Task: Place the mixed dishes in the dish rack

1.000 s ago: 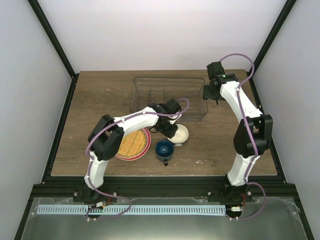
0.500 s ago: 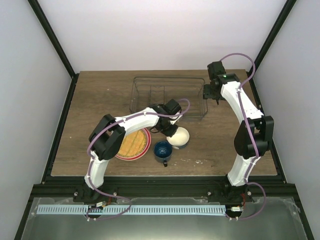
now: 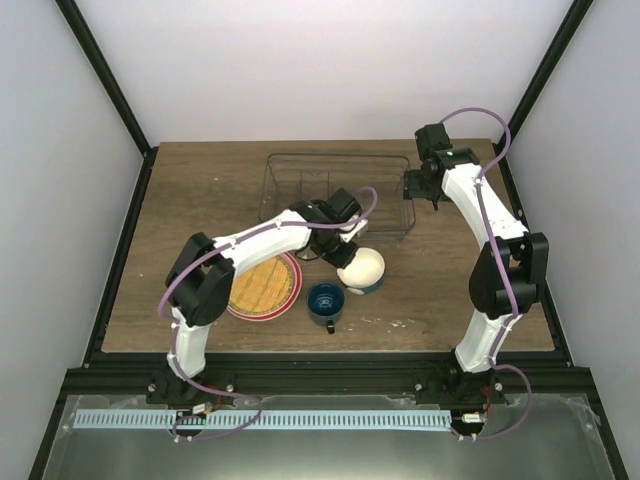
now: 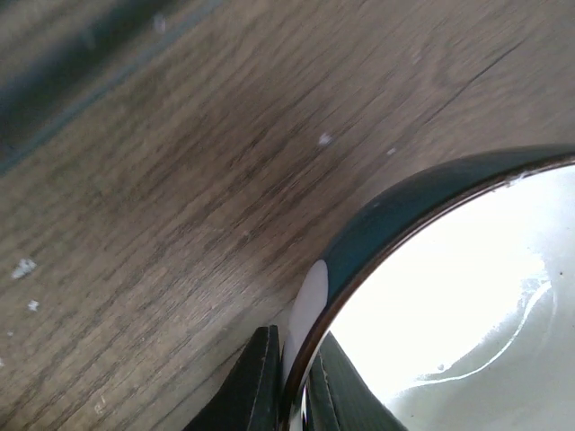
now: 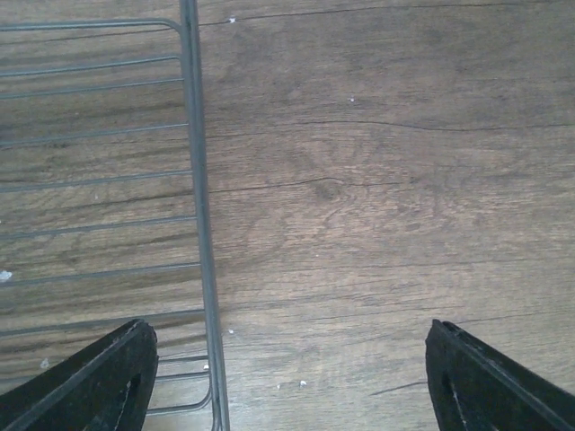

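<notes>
My left gripper is shut on the rim of the small cream bowl with the teal outside. It holds the bowl open side up just in front of the dish rack. In the left wrist view the fingers pinch the bowl's rim over the wood. The dark blue mug stands upright near the bowl. The orange-yellow woven plate lies on the pink plate, of which only the rim shows. My right gripper is open and empty at the rack's right end, straddling its edge wire.
The rack holds no dishes; its dividers stand at the left half. The wooden table is fenced by black frame posts at both sides. White crumbs lie near the front edge.
My left gripper has closed on the bowl, lifted it and carried it a little right. The left arm has swung with it. The right arm has barely moved.
</notes>
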`<action>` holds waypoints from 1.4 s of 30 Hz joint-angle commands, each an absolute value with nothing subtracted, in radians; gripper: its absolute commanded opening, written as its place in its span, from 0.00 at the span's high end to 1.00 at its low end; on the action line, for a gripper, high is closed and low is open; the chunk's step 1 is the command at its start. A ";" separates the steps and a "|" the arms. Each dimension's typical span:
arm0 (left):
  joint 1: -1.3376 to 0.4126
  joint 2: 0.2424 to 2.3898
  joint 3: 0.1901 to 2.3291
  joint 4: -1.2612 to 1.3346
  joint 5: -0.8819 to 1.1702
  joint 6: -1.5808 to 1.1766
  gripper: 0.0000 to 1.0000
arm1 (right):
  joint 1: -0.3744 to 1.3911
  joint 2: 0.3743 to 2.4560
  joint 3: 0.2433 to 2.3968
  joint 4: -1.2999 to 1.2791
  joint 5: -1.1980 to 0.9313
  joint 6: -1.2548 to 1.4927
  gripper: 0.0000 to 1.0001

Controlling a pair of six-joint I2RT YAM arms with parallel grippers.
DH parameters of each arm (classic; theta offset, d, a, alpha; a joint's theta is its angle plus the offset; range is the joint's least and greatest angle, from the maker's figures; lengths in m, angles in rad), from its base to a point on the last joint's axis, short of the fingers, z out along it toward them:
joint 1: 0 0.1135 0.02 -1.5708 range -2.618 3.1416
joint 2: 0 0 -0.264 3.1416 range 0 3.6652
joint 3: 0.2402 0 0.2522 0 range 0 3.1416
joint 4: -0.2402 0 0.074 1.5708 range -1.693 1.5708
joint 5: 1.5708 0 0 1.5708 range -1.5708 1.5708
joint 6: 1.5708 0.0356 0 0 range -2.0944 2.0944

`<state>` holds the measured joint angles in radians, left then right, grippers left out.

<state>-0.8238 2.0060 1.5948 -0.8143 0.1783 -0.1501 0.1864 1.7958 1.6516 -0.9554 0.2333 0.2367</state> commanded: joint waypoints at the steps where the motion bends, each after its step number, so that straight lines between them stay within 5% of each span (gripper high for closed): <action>1: -0.828 1.885 1.695 -0.810 0.233 -0.165 1.00 | 0.182 1.753 1.663 -0.933 0.166 0.237 0.16; 14: -0.671 1.756 1.717 -0.844 0.110 -0.179 1.00 | 0.139 1.689 1.654 -0.765 -0.199 0.232 0.05; 25: -0.488 1.783 1.727 -0.800 0.103 -0.113 1.00 | 0.135 1.659 1.568 -0.536 -0.771 0.271 0.00; 42: -0.488 1.854 1.812 -0.770 0.158 -0.129 1.00 | 0.265 1.718 1.499 -0.419 -0.931 0.347 0.00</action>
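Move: The bowl is already pinched by its rim in the left hand, its middle about 3 cm to the right and 2 cm back of the fingers; the dish rack's middle lies some 16 cm ahead and 2 cm left of that hand. The blue mug is about 9 cm back and 5 cm left of it, the stacked plates 5 cm back and 19 cm left. From the right hand, the bowl lies roughly 16 cm back, 15 cm left and 10 cm below; the rack's middle is level with it, 19 cm left and 13 cm lower. The bowl, still pinched at its rim, is lifted straight up about 12 cm by the left hand, then swung forward and left over the rack, turning some 20 degrees counter-clockwise and easing slightly back right at the end. Meanwhile the right hand sweeps some 20 cm left and rises towards it, opening fully and rolling until its fingers point left at the bowl, without touching it. ##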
